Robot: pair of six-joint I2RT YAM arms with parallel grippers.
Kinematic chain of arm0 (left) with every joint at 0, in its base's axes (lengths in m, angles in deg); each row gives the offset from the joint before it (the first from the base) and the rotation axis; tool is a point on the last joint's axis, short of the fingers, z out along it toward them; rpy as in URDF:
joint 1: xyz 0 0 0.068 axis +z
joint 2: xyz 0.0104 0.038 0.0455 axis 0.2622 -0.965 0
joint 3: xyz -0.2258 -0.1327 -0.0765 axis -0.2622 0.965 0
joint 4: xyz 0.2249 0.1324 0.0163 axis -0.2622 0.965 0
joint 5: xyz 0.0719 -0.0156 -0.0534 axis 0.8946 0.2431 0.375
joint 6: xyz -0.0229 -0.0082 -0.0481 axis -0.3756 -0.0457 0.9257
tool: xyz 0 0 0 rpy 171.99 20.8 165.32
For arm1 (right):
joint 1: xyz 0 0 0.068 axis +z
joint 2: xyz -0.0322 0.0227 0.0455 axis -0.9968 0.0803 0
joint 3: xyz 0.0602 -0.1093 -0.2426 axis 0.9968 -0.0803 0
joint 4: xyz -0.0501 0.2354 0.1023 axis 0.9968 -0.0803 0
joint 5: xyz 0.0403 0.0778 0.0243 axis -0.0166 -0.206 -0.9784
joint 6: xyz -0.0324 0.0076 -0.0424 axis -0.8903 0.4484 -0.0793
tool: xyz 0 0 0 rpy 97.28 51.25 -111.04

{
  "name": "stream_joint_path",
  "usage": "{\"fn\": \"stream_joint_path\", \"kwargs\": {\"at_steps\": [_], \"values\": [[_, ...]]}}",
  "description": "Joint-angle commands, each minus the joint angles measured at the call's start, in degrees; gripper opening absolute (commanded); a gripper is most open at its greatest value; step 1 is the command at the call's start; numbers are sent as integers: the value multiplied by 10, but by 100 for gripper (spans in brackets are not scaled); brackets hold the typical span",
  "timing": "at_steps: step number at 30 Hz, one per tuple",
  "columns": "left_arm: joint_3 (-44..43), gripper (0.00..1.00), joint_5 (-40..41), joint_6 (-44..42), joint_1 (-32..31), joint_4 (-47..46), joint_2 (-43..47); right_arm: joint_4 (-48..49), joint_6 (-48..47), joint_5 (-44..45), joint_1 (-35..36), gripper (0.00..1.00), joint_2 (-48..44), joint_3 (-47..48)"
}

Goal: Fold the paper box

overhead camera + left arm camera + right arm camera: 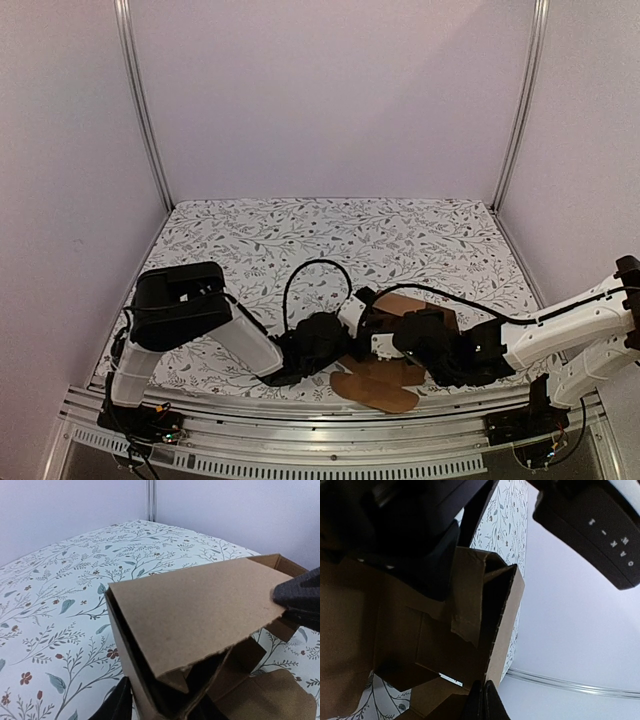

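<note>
The paper box is brown corrugated cardboard, partly folded, near the table's front edge between both arms. One flap lies flat toward the front. In the left wrist view a wide flap leans over the box's open inside. My left gripper straddles the near side wall, one finger outside, and is closing on it. My right gripper is shut, pinching the upper edge of an upright wall. It shows as a dark shape at the flap's right end.
The table has a floral cloth. Pale walls and metal posts close in the back and sides. An aluminium rail runs along the front edge. A black cable loops above the left wrist.
</note>
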Motion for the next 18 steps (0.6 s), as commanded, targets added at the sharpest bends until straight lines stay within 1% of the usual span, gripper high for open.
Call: {"fn": "stream_joint_path", "kwargs": {"at_steps": [1, 4, 7, 9, 11, 13, 15, 18], "values": [[-12, 28, -8, 6, 23, -35, -14, -32, 13, -50, 9, 0, 6, 4], [-9, 21, -11, 6, 27, -46, -18, -37, 16, -53, 9, 0, 6, 5], [-8, 15, 16, 12, 27, -55, -20, -47, 22, -52, 9, 0, 5, 11], [-2, 17, 29, 17, 25, -72, -20, -62, 34, -51, 9, 0, 5, 22], [0, 17, 22, 18, 25, -79, -20, -73, 45, -56, 9, 1, 5, 33], [1, 17, 11, 16, 26, -79, -20, -89, 51, -68, 8, 7, 4, 38], [0, 17, 4, 11, 26, -75, -20, -116, 55, -77, 8, 16, 2, 43], [2, 15, -2, 5, 26, -71, -18, -208, 63, -116, -4, 39, -23, 74]]}}
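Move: The box's left corner, where the wall edges meet, sits between the open left fingers, about 1 cm ahead and 1 cm to the right of that hand, at its height. The raised top panel's middle is roughly 5 cm ahead, 6 cm right and 5 cm above; the end flap lies some 9 cm back, 3 cm right and 5 cm below. From the right hand, shut on the panel's near edge, that corner is about 10 cm left, 5 cm ahead and 5 cm below. Slide the left gripper about 1.5 cm forward and slightly left, over the box's left corner, close its fingers until they pinch the cardboard there, then hold still. Keep the right fingers shut on the top panel's edge meanwhile, drift about 1 cm left, and only at the end start opening them to free the panel while the wrist tips slightly down. ##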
